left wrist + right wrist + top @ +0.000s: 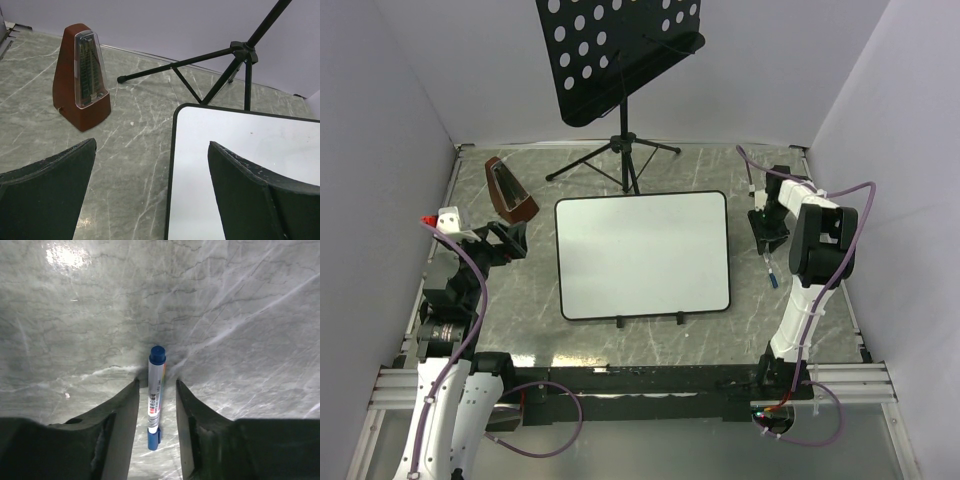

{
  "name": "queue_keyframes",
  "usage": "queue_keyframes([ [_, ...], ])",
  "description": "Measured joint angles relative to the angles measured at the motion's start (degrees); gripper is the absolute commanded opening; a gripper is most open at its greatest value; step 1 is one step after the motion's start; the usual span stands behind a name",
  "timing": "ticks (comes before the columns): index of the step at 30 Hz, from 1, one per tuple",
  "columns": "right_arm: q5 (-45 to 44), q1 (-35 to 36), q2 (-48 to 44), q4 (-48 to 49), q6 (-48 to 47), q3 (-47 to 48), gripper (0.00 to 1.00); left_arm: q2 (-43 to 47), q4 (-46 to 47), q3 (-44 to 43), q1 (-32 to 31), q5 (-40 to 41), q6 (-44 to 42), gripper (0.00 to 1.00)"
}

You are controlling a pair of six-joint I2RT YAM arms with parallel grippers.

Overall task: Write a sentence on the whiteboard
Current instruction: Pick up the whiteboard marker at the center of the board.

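The whiteboard [642, 255] lies flat in the middle of the table, its surface blank, with two black clips on its near edge. No sentence shows on it. A blue-capped marker [156, 397] lies on the marble table to the right of the board, also seen from above [771, 272]. My right gripper [157, 382] points down over the marker with a finger on each side and a gap on both sides, open. My left gripper [152, 145] hangs wide open at the board's left edge [172, 170], holding nothing.
A brown metronome [510, 192] stands at the back left, near the left gripper [512, 240]. A black perforated music stand [620, 50] rises behind the board, its tripod legs [220, 65] spread close to the board's far edge. Grey walls enclose the table.
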State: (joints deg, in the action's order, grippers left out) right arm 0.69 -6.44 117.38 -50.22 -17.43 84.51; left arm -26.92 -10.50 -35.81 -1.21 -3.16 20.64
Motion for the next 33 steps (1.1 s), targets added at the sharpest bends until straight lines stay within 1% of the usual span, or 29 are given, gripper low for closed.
queue_keyframes([
  [5,0.04,-0.22,-0.5,0.61,-1.29,-0.79,0.4,0.02,0.09,0.0,0.0,-0.04,0.0,0.97],
  [8,0.46,-0.2,-0.59,0.66,-1.53,-0.96,0.3,0.0,0.35,0.0,0.04,-0.5,0.0,0.97],
  [9,0.72,-0.2,-0.59,0.52,-1.57,-0.96,0.19,0.0,0.48,0.02,0.09,-0.79,0.02,0.97],
  [11,1.11,-0.2,-0.59,0.22,-1.7,-0.94,0.12,-0.07,1.07,0.17,0.17,-1.92,0.02,0.97],
  [12,1.27,-0.2,-0.59,0.09,-1.75,-0.94,0.06,-0.2,1.31,0.22,0.24,-2.58,0.02,0.97],
  [14,1.36,-0.22,-0.59,0.04,-1.84,-0.94,0.02,-0.63,1.6,0.24,0.28,-4.26,0.04,0.97],
  [15,1.33,-0.22,-0.59,0.02,-1.9,-0.94,0.0,-0.96,1.86,0.24,0.28,-5.27,0.07,0.97],
  [20,2.69,-0.87,-2.34,1.55,-1.99,-2.97,0.0,-3.13,3.69,0.26,0.28,-12.5,0.9,0.97],
  [23,5.29,-2.34,-4.66,2.01,-1.97,-5.31,0.0,-5.46,5.11,0.26,0.28,-18.82,3.56,0.97],
  [25,7.39,-3.72,-6.78,2.01,-1.95,-6.27,0.0,-7.41,7.19,0.26,-0.09,-23.67,6.99,0.97],
  [28,11.17,-6.29,-12.87,2.78,-1.7,-6.97,0.0,-9.2,10.45,0.26,-4.7,-26.75,11.54,0.97],
  [30,13.62,-7.63,-17.55,3.82,-1.44,-6.97,0.0,-9.33,12.17,0.24,-11.02,-26.51,13.55,0.97],
  [32,15.82,-8.63,-22.18,4.92,-0.94,-6.97,0.0,-9.97,14.16,0.24,-18.75,-25.64,15.08,0.97],
  [33,16.98,-8.92,-24.28,5.4,-0.55,-6.95,0.0,-10.36,14.99,0.22,-21.2,-25.33,15.54,0.97],
])
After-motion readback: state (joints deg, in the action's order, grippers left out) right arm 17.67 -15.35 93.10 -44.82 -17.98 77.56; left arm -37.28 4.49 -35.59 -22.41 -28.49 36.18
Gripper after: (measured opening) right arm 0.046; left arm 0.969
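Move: The marker lies flat on the table between the right hand's parted fingertips, which stand over its plain end. Its capped end points back towards the robot, so its middle is about 4 cm behind this hand and at the same height. The whiteboard's middle is some 36 cm to the left of the hand and about 1 cm back. From the left hand the marker is roughly 68 cm to the right, 6 cm ahead and 27 cm below. The right fingers close and pinch the marker near its plain end, the hand staying almost in place; the hand then lifts about 12 cm, swinging its fingertips forward some 25 degrees. Meanwhile the open left hand sweeps right over the whiteboard, about 17 cm and a little back, turning clockwise roughly 45 degrees towards the marker. ##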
